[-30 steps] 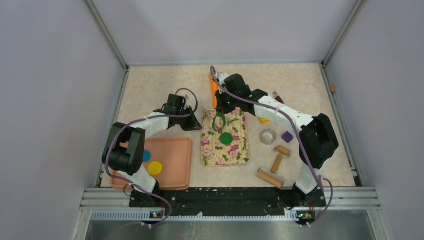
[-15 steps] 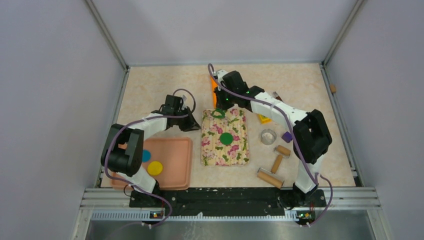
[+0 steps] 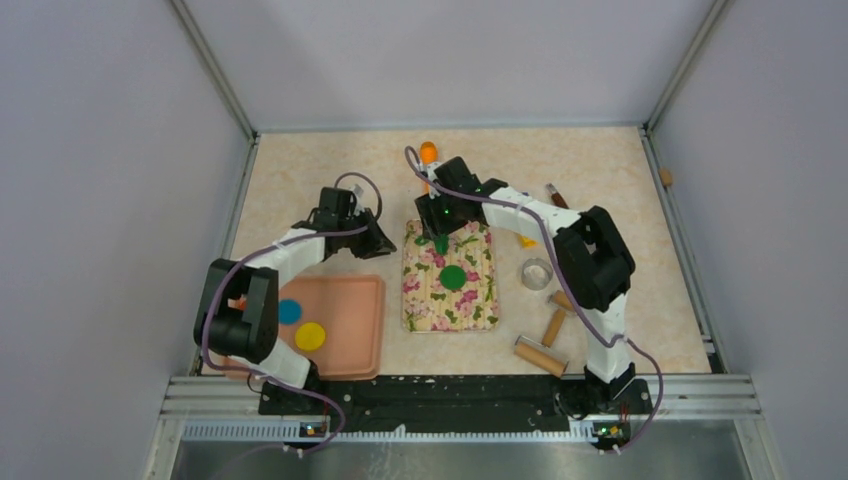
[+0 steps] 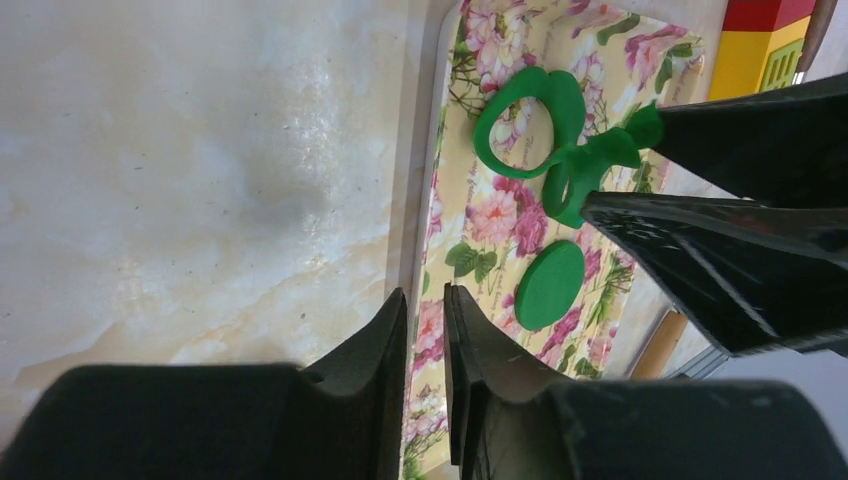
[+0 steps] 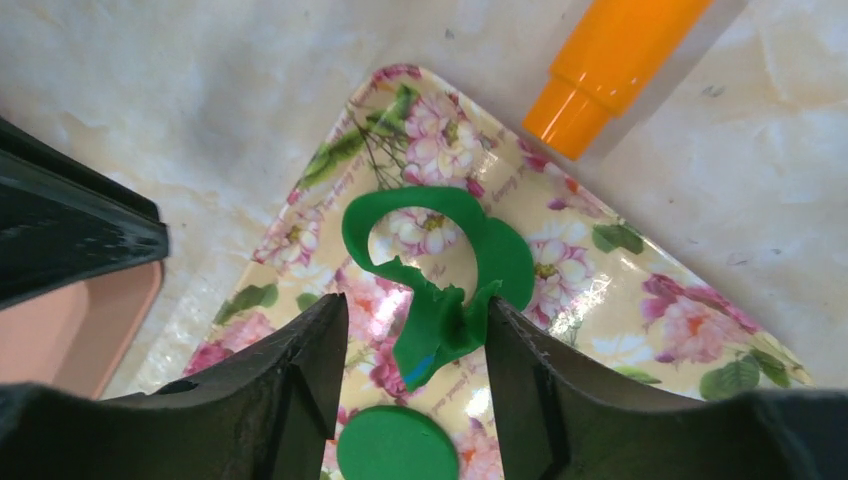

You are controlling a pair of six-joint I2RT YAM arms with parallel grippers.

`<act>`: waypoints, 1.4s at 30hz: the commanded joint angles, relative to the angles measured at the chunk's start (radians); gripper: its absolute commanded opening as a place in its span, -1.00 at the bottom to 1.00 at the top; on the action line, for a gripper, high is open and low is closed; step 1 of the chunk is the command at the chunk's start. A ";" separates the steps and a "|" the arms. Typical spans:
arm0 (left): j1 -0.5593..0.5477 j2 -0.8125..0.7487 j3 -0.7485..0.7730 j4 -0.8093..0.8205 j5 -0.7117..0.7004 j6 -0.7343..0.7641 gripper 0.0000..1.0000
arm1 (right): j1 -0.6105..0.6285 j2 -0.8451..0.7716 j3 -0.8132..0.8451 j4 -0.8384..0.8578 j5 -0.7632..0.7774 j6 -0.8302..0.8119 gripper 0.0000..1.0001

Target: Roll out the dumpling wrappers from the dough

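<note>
The dough [image 5: 440,320] is a ragged green ring [image 3: 438,240] with a crumpled end, lying at the far end of the floral mat [image 3: 480,300]. My right gripper [image 5: 415,305] is open and straddles that crumpled end, which leans on one finger. A neat round green dumpling wrapper [image 3: 453,277] lies mid-mat [image 4: 548,285]. Blue [image 3: 289,311] and yellow [image 3: 310,336] wrappers rest in the pink tray [image 3: 350,290]. My left gripper [image 4: 425,295] hovers over the mat's left edge, jaws a narrow slit apart, with nothing pinched between them.
An orange tube [image 3: 428,152] lies beyond the mat. A metal ring cutter [image 3: 536,272] and wooden rolling pins [image 3: 540,355] sit right of the mat. A red and yellow block [image 4: 760,40] stands near the mat's far right corner.
My right gripper has opened and let go of the dough's crumpled end after coming down over the mat. The left gripper's jaws have parted slightly and it has edged left.
</note>
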 commanded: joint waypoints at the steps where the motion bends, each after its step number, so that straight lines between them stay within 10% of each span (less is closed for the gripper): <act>1: 0.018 -0.068 -0.030 0.028 0.019 0.018 -0.51 | -0.020 0.012 0.061 -0.014 -0.048 0.011 0.10; 8: 0.024 -0.091 -0.075 0.076 0.030 -0.008 -0.23 | -0.057 -0.013 0.113 -0.022 -0.092 0.003 0.40; 14: 0.031 -0.027 -0.036 0.241 0.110 -0.050 -0.05 | -0.074 -0.019 0.111 -0.053 -0.476 -0.015 0.80; 42: 0.013 0.364 0.350 0.369 0.566 0.042 0.11 | -0.078 -0.062 0.127 -0.083 -0.506 -0.200 0.89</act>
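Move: Low over the board's far-left part, the right hand has the green dough scrap right under its fingertips, its middle about 2 cm down, a torn end already clinging to the right-hand finger. From that hand the round green wrapper is roughly 7 cm back and 4 cm right, and the orange tube's middle about 12 cm ahead, hardly to either side. For the left hand the scrap is some 4 cm ahead and 9 cm right, slightly lower. Swinging in to the scrap, the left hand goes about 8 cm forward, then mostly right, rising some 5 cm, turning roughly 20 degrees clockwise and opening to about half, until its fingers straddle the clinging end. The right hand dips slightly, then rises about 5 cm net while drawing back some 3 cm and a little left, turning counter-clockwise and spreading from half to wide open, the scrap still stuck to one finger. ##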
